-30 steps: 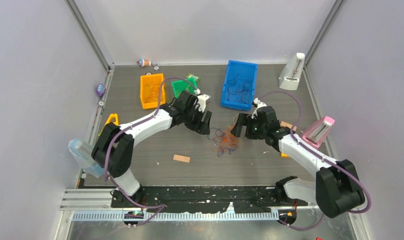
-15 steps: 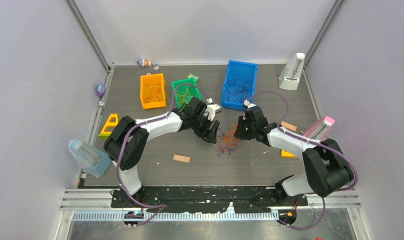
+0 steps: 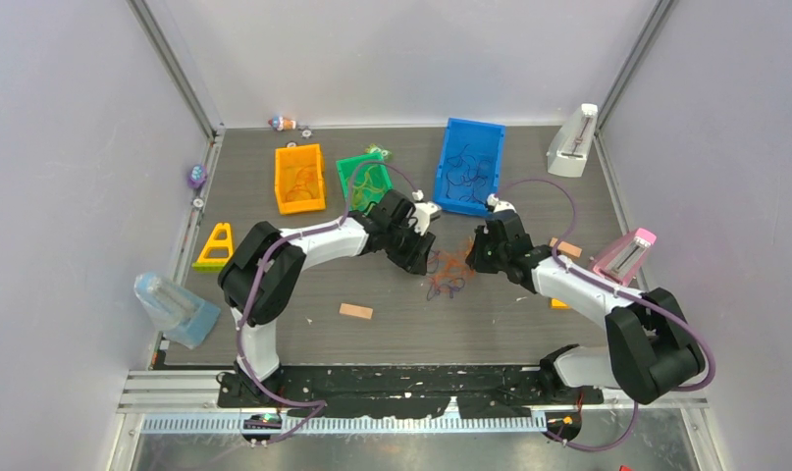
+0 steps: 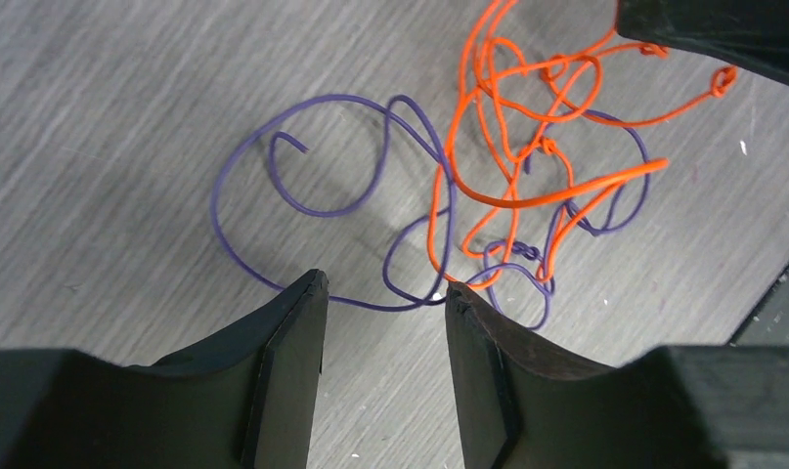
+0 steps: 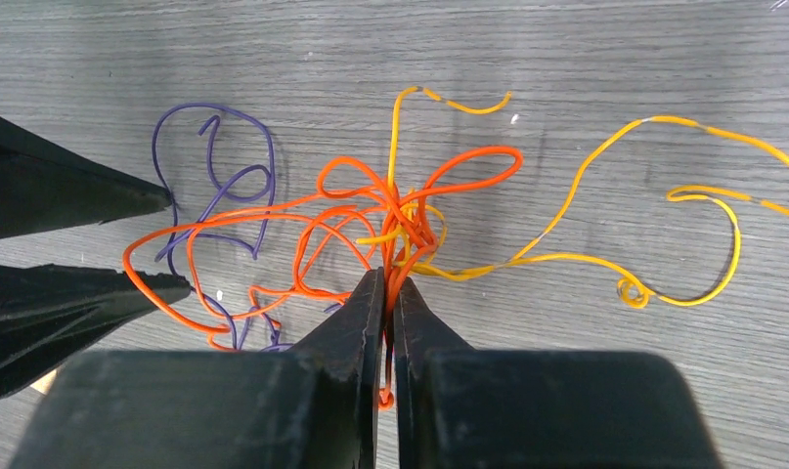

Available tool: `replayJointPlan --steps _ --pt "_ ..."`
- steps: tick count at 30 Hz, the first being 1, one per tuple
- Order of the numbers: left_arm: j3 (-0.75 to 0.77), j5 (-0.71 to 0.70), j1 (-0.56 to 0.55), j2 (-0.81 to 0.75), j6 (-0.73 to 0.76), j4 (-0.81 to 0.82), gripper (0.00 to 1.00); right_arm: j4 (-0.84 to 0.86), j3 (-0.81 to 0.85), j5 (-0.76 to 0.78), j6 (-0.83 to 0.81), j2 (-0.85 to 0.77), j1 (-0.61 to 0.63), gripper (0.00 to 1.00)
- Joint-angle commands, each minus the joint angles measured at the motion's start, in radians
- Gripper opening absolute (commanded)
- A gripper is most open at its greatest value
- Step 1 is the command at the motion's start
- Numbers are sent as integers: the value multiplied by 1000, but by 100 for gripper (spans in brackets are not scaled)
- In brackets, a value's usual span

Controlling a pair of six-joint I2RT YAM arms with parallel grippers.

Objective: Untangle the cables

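The cables (image 3: 450, 271) lie in one tangle of orange, purple and yellow strands on the dark table between my two grippers. My right gripper (image 5: 390, 278) is shut on a bundle of orange cable (image 5: 407, 220) at the knot. A yellow cable (image 5: 633, 291) trails off to the right, and a purple cable (image 5: 214, 106) loops to the left. My left gripper (image 4: 385, 285) is open and low over the table, with one purple strand (image 4: 385, 307) running across the gap at its fingertips. An orange cable (image 4: 586, 186) lies just beyond it. The grippers (image 3: 426, 263) (image 3: 473, 257) face each other.
Along the back stand an orange bin (image 3: 299, 179), a green bin (image 3: 360, 180) and a blue bin (image 3: 468, 165) holding dark wires. A wooden block (image 3: 355, 311) lies in front of the tangle. A yellow triangle (image 3: 215, 245) and a bottle (image 3: 171, 306) are at the left, two stands (image 3: 571, 142) (image 3: 624, 257) at the right.
My right gripper went from open to shut on the orange strands. The left gripper moved right to the tangle's edge and its jaws narrowed. The tangle shifted slightly.
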Motion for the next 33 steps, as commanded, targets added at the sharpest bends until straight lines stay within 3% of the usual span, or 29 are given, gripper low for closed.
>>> replayJointPlan --steps 1,9,11,14,15,21,27,33 --pt "29 -94 -4 -30 -17 67 49 6 -1 31 8 -43 -2 5" --pt "60 -116 -4 -4 -17 67 45 -3 7 35 7 -45 -2 5" --pt "68 -110 -4 3 -17 67 33 -5 9 35 4 -47 -4 5" --pt "71 -105 -4 4 -15 68 3 -15 12 45 3 -50 -3 5" --pt "69 -111 -3 4 -15 67 0 -18 13 50 4 -53 -5 5" --pt "-38 -173 36 -112 -57 113 0 -54 -44 133 80 -162 -74 5" --pt "-283 -314 178 -475 -172 173 0 -163 -123 293 136 -394 -211 5" --pt "-473 -324 367 -785 -324 187 0 -246 -132 406 179 -502 -257 5"
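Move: The purple cable's near loop lies about 3 cm ahead of the left hand, 2 cm to its right and 2 cm below; the orange tangle is some 7 cm right and 1 cm ahead. From the right hand, already gripping the orange cable, that tangle lies about 4 cm left and level with it, the purple loop 9 cm left and 2 cm ahead. The yellow frame stands some 19 cm right and 8 cm back. Left eases forward, pinches purple cable, sweeps some 15 cm left, rising; right pulls orange about 13 cm right. ##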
